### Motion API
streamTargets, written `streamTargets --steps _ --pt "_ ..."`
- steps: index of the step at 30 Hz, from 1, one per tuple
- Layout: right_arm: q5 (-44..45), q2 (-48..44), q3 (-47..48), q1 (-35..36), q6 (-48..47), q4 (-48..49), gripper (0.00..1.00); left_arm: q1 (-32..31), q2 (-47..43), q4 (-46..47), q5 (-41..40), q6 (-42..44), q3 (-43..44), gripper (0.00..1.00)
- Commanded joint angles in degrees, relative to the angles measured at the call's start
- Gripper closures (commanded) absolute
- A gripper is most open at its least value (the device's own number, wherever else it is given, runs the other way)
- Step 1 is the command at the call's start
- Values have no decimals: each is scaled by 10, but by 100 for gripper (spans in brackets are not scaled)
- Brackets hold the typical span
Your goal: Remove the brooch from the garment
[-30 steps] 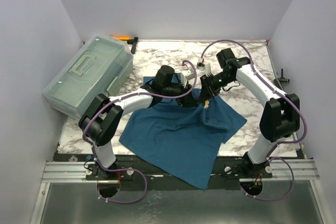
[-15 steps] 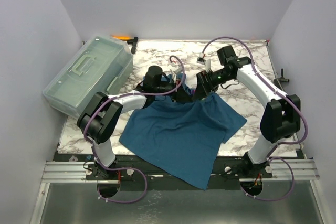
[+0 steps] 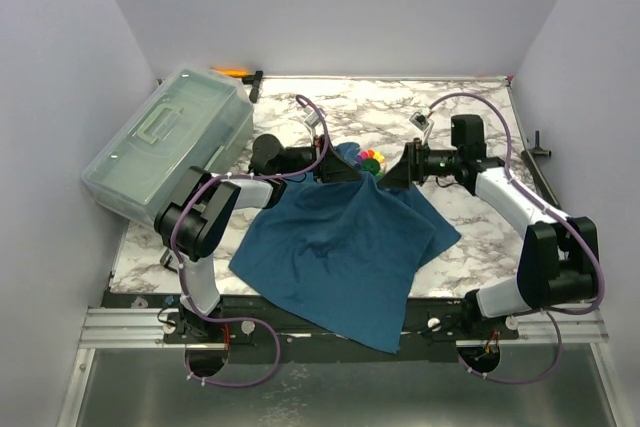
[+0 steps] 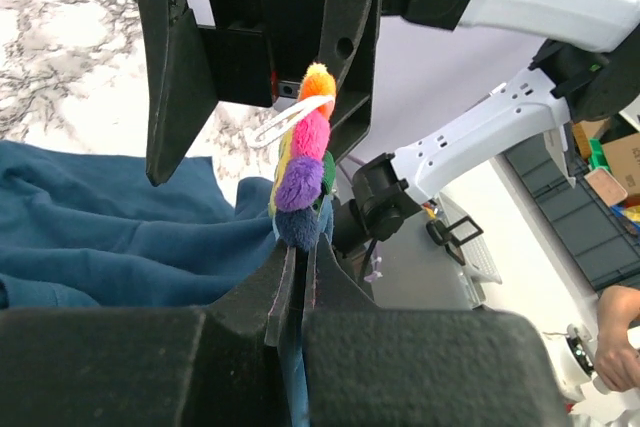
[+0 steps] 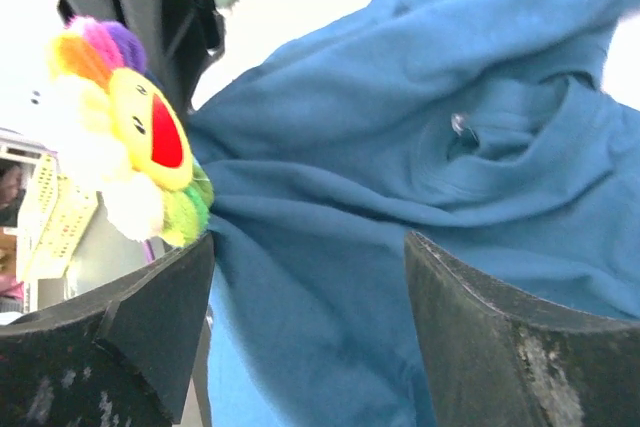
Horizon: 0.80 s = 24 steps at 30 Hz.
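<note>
The garment point(image 3: 340, 247) is a dark teal T-shirt spread over the near half of the table, its far edge lifted. My left gripper point(image 3: 345, 175) is shut on that edge; in the left wrist view blue cloth sits between the closed jaws point(image 4: 298, 247). The brooch point(image 3: 372, 160), a small rainbow plush flower, stands just past the left fingertips, seen edge-on point(image 4: 305, 162) with a white loop at its top. My right gripper point(image 3: 390, 175) faces it from the right, open wide. In the right wrist view the brooch point(image 5: 140, 137) is at upper left, beside the left finger point(image 5: 140, 327), with the shirt point(image 5: 400, 197) behind.
A translucent lidded storage box point(image 3: 170, 142) stands at the left rear. An orange-handled tool point(image 3: 235, 72) lies at the back wall. A small black object point(image 3: 540, 142) sits off the table's right edge. Marble tabletop point(image 3: 470, 107) shows behind and right of the shirt.
The left gripper has shut on the shirt's far edge and pulled left. The right gripper has opened. The brooch now shows between them.
</note>
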Motion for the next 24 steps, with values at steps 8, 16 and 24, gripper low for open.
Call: streamTargets --steps 8,16,24 --pt "-88 -46 -70 5 204 351 31 -9 -5 76 15 -42 1 100" --pt "-98 -45 -77 15 201 362 41 -13 8 83 14 -54 7 100" --pt "-87 -44 -71 35 133 299 68 -14 28 124 1 -105 19 100"
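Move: The brooch stands at the fold of garment pinched in the left fingertips, about 4 cm left of the right hand, 2 cm farther out and some 5 cm higher. That pinched fold is roughly 7 cm left of the right hand, level with it fore and aft, and 4 cm higher. From the left hand, the brooch sits about 3 cm to the right, 2 cm ahead and 1 cm up. Rising about 6 cm and edging some 3 cm left, the right hand comes up to the brooch, its fingers tipping up from a downward slant towards level. As it rises it narrows the wide-open fingers, to under half of their opening, until they straddle the brooch. The left hand keeps its pinch on the fold, easing back about 1 cm. ##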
